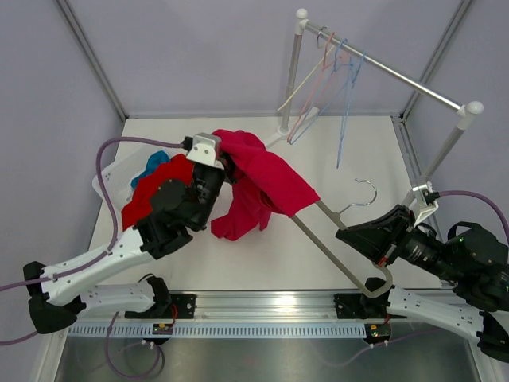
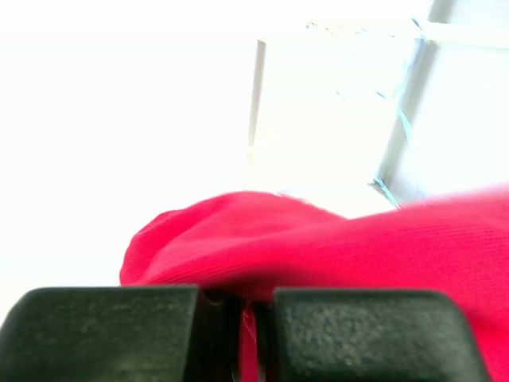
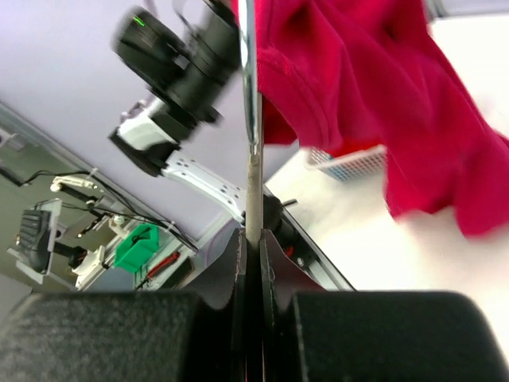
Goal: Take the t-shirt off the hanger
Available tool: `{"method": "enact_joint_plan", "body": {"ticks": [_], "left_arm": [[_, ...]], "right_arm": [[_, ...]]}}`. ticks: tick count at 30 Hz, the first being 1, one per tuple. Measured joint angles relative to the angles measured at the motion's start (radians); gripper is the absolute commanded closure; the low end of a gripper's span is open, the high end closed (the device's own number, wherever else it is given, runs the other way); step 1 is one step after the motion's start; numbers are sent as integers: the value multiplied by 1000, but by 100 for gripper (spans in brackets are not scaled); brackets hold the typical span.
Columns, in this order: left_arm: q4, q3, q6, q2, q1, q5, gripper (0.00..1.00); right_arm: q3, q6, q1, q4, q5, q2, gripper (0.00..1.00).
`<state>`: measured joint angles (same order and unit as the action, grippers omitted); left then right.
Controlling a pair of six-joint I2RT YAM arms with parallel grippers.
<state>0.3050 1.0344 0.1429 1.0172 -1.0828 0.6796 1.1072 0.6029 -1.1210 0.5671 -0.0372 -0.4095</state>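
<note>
The crimson t-shirt (image 1: 266, 181) hangs bunched over the upper end of the grey-brown hanger (image 1: 330, 252), which is held tilted above the table, its silver hook (image 1: 363, 191) pointing back. My left gripper (image 1: 226, 167) is shut on a fold of the t-shirt at its top left. In the left wrist view a strip of the cloth (image 2: 318, 247) is pinched between the left gripper's (image 2: 243, 334) jaws. My right gripper (image 1: 352, 236) is shut on the hanger's bar near its lower end. The right wrist view shows the bar (image 3: 253, 179) clamped in the right gripper (image 3: 253, 248) and the t-shirt (image 3: 358, 95) draped beyond.
A white basket (image 1: 103, 181) at the left holds a scarlet garment (image 1: 155, 197) and a teal cloth (image 1: 149, 163). A clothes rail (image 1: 390, 72) at the back right carries thin pink hangers (image 1: 314, 87) and thin blue hangers (image 1: 347, 95). The rail's post (image 1: 290, 76) stands just behind the t-shirt.
</note>
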Motion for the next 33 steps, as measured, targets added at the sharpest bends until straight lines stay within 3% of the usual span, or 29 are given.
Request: {"method": "enact_joint_plan", "body": {"ticks": [5, 12, 17, 21, 28, 33], "left_arm": [[-183, 221, -31, 5, 147, -77, 100], [-343, 666, -88, 91, 377, -150, 100], [-437, 834, -154, 139, 619, -200, 100], [-462, 756, -191, 107, 730, -204, 100], [-492, 199, -367, -73, 959, -216, 100], [-566, 13, -475, -9, 1149, -285, 100]], "right_arm": [[-27, 55, -1, 155, -89, 92, 100], [-45, 87, -2, 274, -159, 134, 100], [-47, 81, -2, 302, -182, 123, 100], [-41, 63, -2, 307, -199, 98, 100], [-36, 23, -2, 318, -262, 52, 100], [-67, 11, -2, 311, -271, 34, 100]]}}
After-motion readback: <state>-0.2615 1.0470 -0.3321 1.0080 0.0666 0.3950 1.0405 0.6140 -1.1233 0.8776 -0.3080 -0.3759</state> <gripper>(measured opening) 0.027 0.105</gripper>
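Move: From the left hand, which already pinches the crimson t-shirt, the white basket lies about 30 cm to the left, 11 cm ahead and 37 cm below; the red cloth in it sits 27 cm left, 12 cm ahead. The hanger's middle, its far end still inside the shirt, is some 24 cm right and 14 cm back. From the right hand, gripping the hanger, the t-shirt's middle lies about 32 cm left and 16 cm ahead, nearly level. Leftward and up in a fast arc, the left hand keeps the t-shirt pinched and draws it off the hanger's end, rises about 22 cm, then sweeps on left and steeply down towards the basket, some 32 cm left in all, swinging counter-clockwise and tipping down. The right hand keeps its grip on the hanger, first giving way down and right, then sinking on to about 10 cm lower. ##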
